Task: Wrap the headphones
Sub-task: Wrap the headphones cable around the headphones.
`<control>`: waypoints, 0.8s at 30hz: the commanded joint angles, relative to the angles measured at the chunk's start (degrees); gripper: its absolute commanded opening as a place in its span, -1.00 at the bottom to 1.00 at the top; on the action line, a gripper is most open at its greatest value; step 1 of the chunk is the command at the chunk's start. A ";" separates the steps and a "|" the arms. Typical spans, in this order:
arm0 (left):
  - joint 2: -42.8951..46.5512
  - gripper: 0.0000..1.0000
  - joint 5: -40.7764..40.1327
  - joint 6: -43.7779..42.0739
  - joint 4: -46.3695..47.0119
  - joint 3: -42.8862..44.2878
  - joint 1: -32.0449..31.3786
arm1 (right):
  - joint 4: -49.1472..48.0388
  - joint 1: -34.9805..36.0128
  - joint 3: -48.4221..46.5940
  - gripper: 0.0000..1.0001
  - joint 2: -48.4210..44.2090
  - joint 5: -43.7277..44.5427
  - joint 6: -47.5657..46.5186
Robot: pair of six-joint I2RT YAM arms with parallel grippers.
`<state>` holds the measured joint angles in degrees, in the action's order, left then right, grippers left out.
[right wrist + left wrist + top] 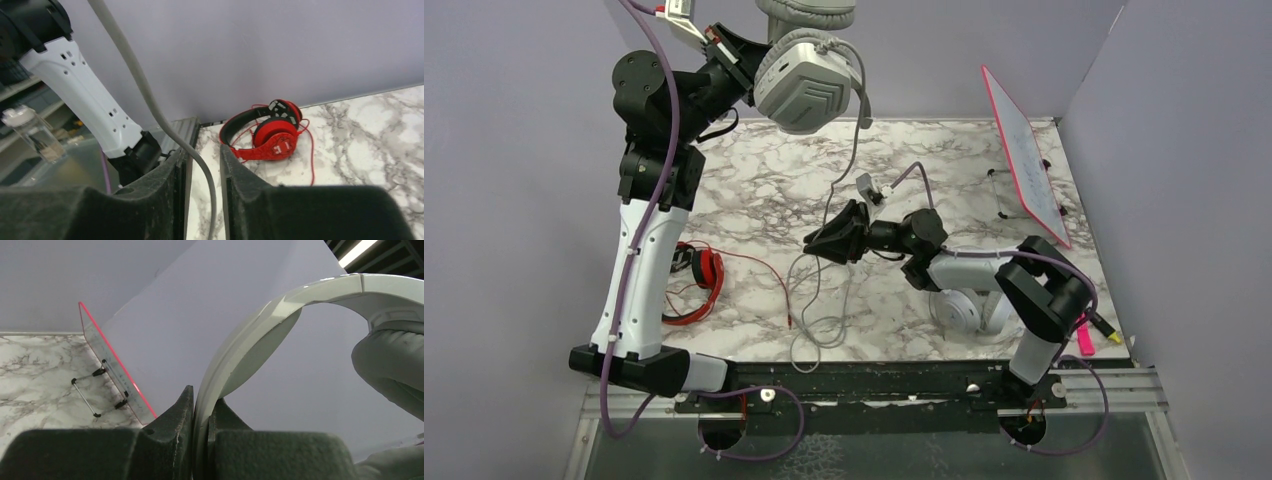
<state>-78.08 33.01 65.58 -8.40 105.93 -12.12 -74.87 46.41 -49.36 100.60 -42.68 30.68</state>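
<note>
My left gripper [746, 62] [202, 412] is raised high at the back and shut on the headband [280, 315] of the light grey headphones [799, 85]. Their thin grey cable [856, 150] [145, 85] hangs down and loops on the marble table [754, 190]. Well above the table's middle, my right gripper [812, 243] [202, 155] has the cable running between its fingers. The jaws stand narrowly apart, with a gap still showing beside the cable. The red-and-black headphones [706, 268] [272, 135] lie at the left edge. The white-silver headphones [959, 308] lie under my right arm.
A clear board with a red edge [1029, 155] [112, 365] leans on wire stands at the back right. A pink marker [1085, 340] lies by the right arm's base. Grey walls close in the back and both sides. The red cable [769, 270] trails toward the table's middle.
</note>
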 commanded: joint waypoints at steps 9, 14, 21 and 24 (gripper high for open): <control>2.19 -1.00 -8.80 -15.45 -9.14 3.60 0.80 | 27.71 -3.22 10.28 -0.99 -25.34 9.71 -13.70; 3.12 -1.00 -11.68 -22.46 -11.00 2.94 1.62 | 53.77 -9.29 12.73 -0.99 -40.97 20.90 -20.06; 7.99 -1.00 -2.56 -37.20 -7.52 -2.36 1.66 | 73.79 -19.72 2.26 -0.99 -41.73 25.60 -20.89; 11.34 -1.00 4.08 -45.81 -9.86 -6.60 1.66 | 77.83 -21.11 -5.03 -0.99 -36.31 27.99 -21.62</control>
<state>-72.75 27.11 32.64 -20.25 102.65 -10.59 -8.69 26.83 -45.78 59.24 -19.59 11.42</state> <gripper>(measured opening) 0.091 0.027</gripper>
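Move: The hanging headphones cable already passes between the right hand's half-open fingers, within about 1 cm of the hand point; from the left hand that spot is some 33 cm below, 10 cm back and 2 cm to the right. From the right hand, the held headphones are about 34 cm up, 16 cm ahead and 5 cm right; the white headphones on the table lie 31 cm right, 4 cm back and 23 cm down. The cable is pinched as the right fingers close fully on it, then carried about 20 cm to the right, in a shallow rise and dip, past the near side of the held headphones, swinging forward late by some 8 cm while the wrist turns about 45 degrees clockwise. The left hand keeps its grip on the headband, lowering it about 5 cm, drifting left and rolling its left side up. ##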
